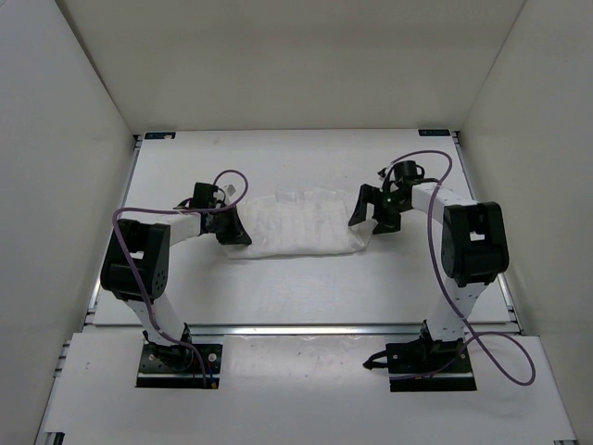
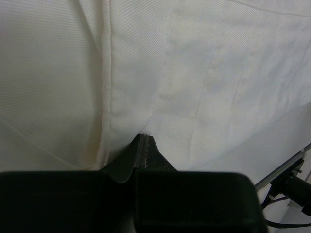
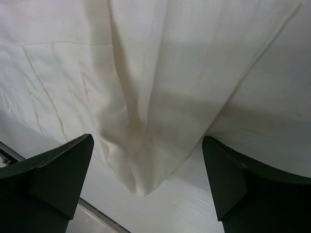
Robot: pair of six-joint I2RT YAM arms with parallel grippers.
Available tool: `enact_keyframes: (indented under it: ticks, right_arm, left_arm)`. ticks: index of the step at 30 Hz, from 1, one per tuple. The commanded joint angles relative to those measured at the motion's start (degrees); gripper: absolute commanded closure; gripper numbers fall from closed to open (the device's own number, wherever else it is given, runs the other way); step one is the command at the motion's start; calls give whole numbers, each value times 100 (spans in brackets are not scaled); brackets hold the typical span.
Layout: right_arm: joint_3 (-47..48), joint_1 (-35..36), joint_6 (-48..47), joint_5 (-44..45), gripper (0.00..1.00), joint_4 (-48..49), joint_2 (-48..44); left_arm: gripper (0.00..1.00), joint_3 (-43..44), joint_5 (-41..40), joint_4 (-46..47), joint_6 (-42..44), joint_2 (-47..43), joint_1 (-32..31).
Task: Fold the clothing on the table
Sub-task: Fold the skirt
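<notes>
The clothing [image 1: 298, 225], a white pleated garment, lies as a wide folded band across the middle of the table [image 1: 306, 287]. At its left end, my left gripper [image 1: 236, 232] is low on the cloth. In the left wrist view its jaws [image 2: 143, 139] are shut together with their tips against the fabric [image 2: 160, 73]. My right gripper [image 1: 371, 218] stands open at the garment's right end. In the right wrist view the fingers [image 3: 148, 141] straddle a loose pointed corner of the fabric [image 3: 146, 97] that rests on the table [image 3: 204, 204], touching neither finger.
An aluminium rail [image 1: 306, 329] runs along the near table edge, seen also in the right wrist view [image 3: 97, 218]. White walls enclose the table on three sides. Purple cables [image 1: 445, 278] loop beside both arms.
</notes>
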Motion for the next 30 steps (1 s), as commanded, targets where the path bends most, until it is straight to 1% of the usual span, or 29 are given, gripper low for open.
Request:
enact_keyframes:
  ticks: [1, 3, 7, 8, 11, 14, 16, 17, 18, 20, 23, 26, 30]
  right_arm:
    - [147, 162, -145, 136, 8, 25, 211]
    - [199, 162, -92, 83, 9, 96, 255]
    - [532, 276, -162, 240, 15, -115, 500]
    - [594, 320, -180, 345, 19, -219, 527]
    - [885, 592, -373, 916, 25, -597, 720]
    - [1069, 768, -452, 1145, 36, -844, 870]
    - [1114, 856, -453, 1216, 46, -888, 975]
    - [1096, 857, -452, 1216, 59, -845, 958]
    - [1053, 874, -426, 1164, 66, -844, 967]
    - [1078, 848, -330, 1181, 99, -871, 1028]
    - [1061, 707, -338, 1260, 100, -950, 1002]
    - [886, 533, -242, 1514, 100, -854, 617]
    - [999, 294, -320, 1550, 99, -976, 220]
  left_arm:
    - [100, 173, 112, -116, 142, 36, 29]
    - [100, 173, 120, -142, 143, 62, -6]
    - [100, 217, 130, -204, 178, 115, -41]
    - [100, 182, 129, -204, 204, 115, -59]
    - [100, 252, 86, -292, 248, 124, -94]
    - [100, 226, 94, -318, 257, 133, -182]
    - [100, 208, 77, -344, 230, 141, -234]
    - [100, 217, 51, -344, 239, 124, -270]
    - [100, 217, 42, -353, 257, 159, -270]
    - [100, 208, 59, -362, 231, 177, -209]
    - [100, 235, -20, -397, 196, 159, -218]
    - [100, 287, -64, -415, 108, 238, -287]
    - [100, 279, -143, -301, -33, 291, -638]
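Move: The right hand, open, hovers over the folded skirt's right edge, which lies about 3 cm to its left, 1 cm ahead and 2 cm below. The skirt's near right corner is some 5 cm back and straight below, the bundle's middle about 14 cm left and level fore-and-aft. From the left hand, shut on the skirt's left end, that right edge lies roughly 23 cm right and 5 cm ahead. Right hand sinks left about 3 cm, pinches the skirt's right edge, then both hands drag the skirt right. ##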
